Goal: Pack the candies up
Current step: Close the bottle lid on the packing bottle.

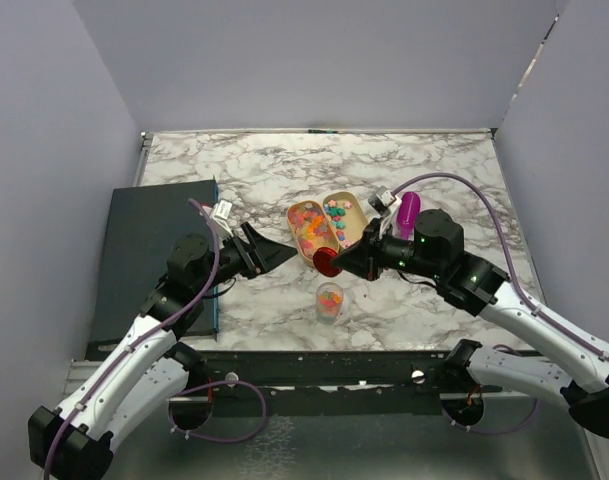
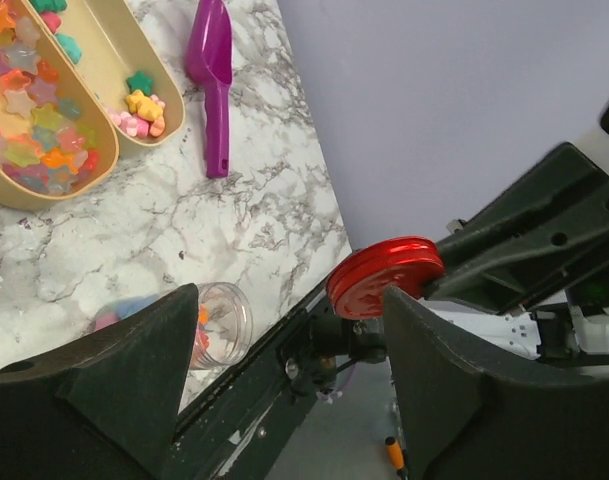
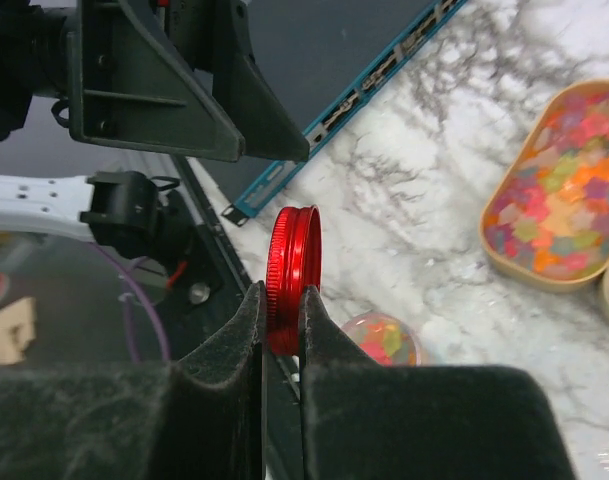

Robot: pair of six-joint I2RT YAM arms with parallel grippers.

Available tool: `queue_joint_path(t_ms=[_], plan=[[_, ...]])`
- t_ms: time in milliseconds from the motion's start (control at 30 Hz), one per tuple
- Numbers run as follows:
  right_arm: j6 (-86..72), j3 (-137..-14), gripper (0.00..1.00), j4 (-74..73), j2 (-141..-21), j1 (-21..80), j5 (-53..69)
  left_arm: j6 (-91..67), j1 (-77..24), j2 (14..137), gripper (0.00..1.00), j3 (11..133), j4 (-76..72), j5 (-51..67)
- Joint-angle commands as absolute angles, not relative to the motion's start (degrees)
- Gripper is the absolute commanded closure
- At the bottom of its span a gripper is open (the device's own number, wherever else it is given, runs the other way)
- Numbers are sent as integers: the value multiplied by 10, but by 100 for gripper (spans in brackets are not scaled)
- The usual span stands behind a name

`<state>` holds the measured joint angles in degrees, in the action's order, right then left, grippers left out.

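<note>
The candies (image 1: 310, 226) are small pastel star shapes filling one tan oval tray (image 1: 295, 250); a few more lie in the tray beside it (image 1: 356, 208). A small clear jar (image 1: 330, 300) near the table's front edge also holds some candies. My right gripper (image 1: 342, 262) is shut on a shiny red lid (image 1: 327, 263), held on edge above and behind the jar. In the right wrist view the lid (image 3: 292, 255) is pinched between the fingers, with the jar (image 3: 382, 338) below. My left gripper (image 1: 281, 252) stands open and empty, left of the lid, facing it (image 2: 384, 277).
A purple scoop (image 1: 409, 213) lies on the marble right of the trays. A dark board with a blue edge (image 1: 149, 250) covers the table's left side. The black front rail (image 1: 314, 365) runs just below the jar.
</note>
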<state>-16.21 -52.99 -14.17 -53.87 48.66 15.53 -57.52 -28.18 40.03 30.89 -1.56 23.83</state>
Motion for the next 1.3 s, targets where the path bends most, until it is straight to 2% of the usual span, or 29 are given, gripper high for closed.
queue_joint_path(t_ms=[0,267,533,700,867,1267], plan=[[-319,-482,99,-68,-543,449,289,-514,-284,398,25,332,35,266],[-461,-373,99,40,-549,394,355,-474,-353,392,25,346,112,198],[-587,-246,99,226,-558,361,395,-497,-415,404,38,319,121,149],[-626,-206,99,288,-570,351,397,-510,-462,436,43,313,112,120],[-654,-170,99,349,-586,345,395,-524,-498,480,44,313,82,104],[-685,-126,99,418,-603,334,376,-547,-510,536,54,302,36,99]])
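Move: The bottle stands open nearly straight below the right hand: its middle is about 1 cm back, 1 cm left and 19 cm down. The red lid is in that hand's fingertips, 2 cm left and 1 cm ahead. From the left hand the lid lies about 2 cm back, 9 cm right and 2 cm up, the bottle 4 cm back, 10 cm right and 16 cm down. The orange-candy tray sits some 17 cm beyond the bottle and 3 cm left. Still pinching the red lid by its edge, the right hand lowers it about 12 cm towards the bottle's mouth, quickly and then easing off, while rolling some 50 degrees to bring it parallel with the rim. The left hand comes down about 9 cm beside it, drawing back and right towards lid and bottle neck, its fingers partly closing around nothing. ##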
